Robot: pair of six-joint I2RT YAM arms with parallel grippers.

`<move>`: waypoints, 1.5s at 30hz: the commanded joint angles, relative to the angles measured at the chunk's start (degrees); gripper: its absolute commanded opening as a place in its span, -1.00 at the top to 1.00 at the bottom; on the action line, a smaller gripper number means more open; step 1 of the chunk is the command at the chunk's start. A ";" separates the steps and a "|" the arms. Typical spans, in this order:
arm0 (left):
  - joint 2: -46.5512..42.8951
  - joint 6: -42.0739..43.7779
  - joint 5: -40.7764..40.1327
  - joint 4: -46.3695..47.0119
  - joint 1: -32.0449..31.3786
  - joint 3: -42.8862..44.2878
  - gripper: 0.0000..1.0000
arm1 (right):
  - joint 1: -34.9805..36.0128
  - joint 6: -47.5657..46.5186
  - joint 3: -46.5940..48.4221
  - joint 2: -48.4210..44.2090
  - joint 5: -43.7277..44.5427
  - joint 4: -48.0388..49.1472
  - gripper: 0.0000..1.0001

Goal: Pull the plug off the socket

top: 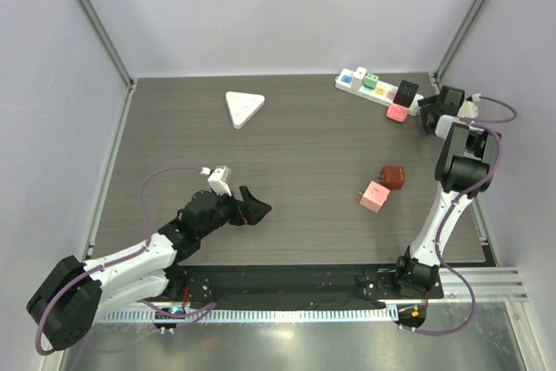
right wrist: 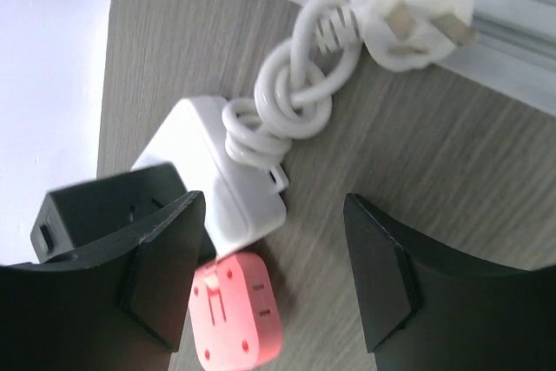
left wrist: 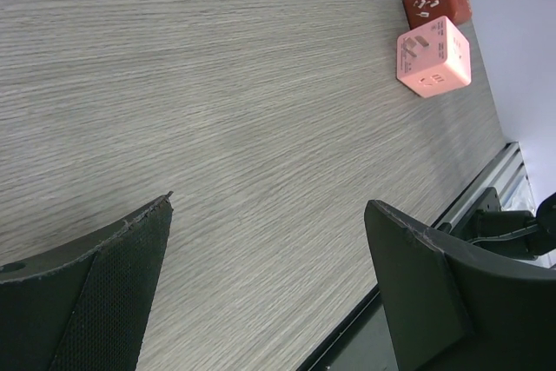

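Note:
A white power strip (top: 373,89) lies at the back right with several coloured plugs in it, among them a black plug (top: 407,90). A pink plug (top: 398,112) sits against its near end. My right gripper (top: 432,110) is open just right of that end. In the right wrist view the gripper (right wrist: 274,215) hangs over the strip's end (right wrist: 217,171), with the pink plug (right wrist: 234,319) between the fingers near the left one and the black plug (right wrist: 78,215) behind that finger. My left gripper (top: 252,206) is open and empty, low over the table; it also shows in the left wrist view (left wrist: 269,206).
The strip's coiled white cord (right wrist: 295,93) and its own plug (right wrist: 417,15) lie by the table's right edge. A pink cube adapter (top: 374,196) and a red one (top: 393,177) sit mid-right. A white triangular piece (top: 243,108) lies at the back left.

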 commanded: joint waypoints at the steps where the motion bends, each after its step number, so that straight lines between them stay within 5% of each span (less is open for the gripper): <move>1: -1.62 1.11 0.95 3.35 -0.36 -0.87 -0.84 | 0.15 -1.05 3.94 1.87 3.53 -0.60 -0.40; 26: -2.85 1.38 -1.16 2.47 -1.77 -0.96 -0.85 | -0.11 -13.10 17.56 12.07 0.56 -9.22 -0.16; 32: -1.53 1.38 -1.42 2.30 -1.77 -0.35 -0.86 | -0.11 -12.22 17.30 13.30 -3.76 -6.58 0.36; 45: -1.01 0.94 -2.13 1.86 -1.77 0.01 -0.85 | 0.42 -10.81 8.79 8.92 -8.33 -0.87 0.81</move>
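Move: The white cord coil at the end of the power strip lies about 6 cm ahead of the right hand, 3 cm to its right and barely 1 cm lower. From the same hand, the red plug sits some 4 cm ahead and 9 cm left, the black plug about 9 cm ahead and 6 cm left, and the cord's own plug 3 cm ahead and 9 cm right. For the left hand the coil is roughly 40 cm ahead and 58 cm to the right, some 7 cm lower. With its fingers still parted, the right hand slides forward almost level, about 5 cm in all, past the end of the power strip to the cord coil, veering some 2 cm right on the way and easing back about 1 cm left near the end. As it goes its left side dips and it turns about 10 degrees counter-clockwise; once nearly there the fingers close to about half their starting gap and pinch the strip-side part of the coil, the grip tightening while a gap's worth of cord stays between them. ##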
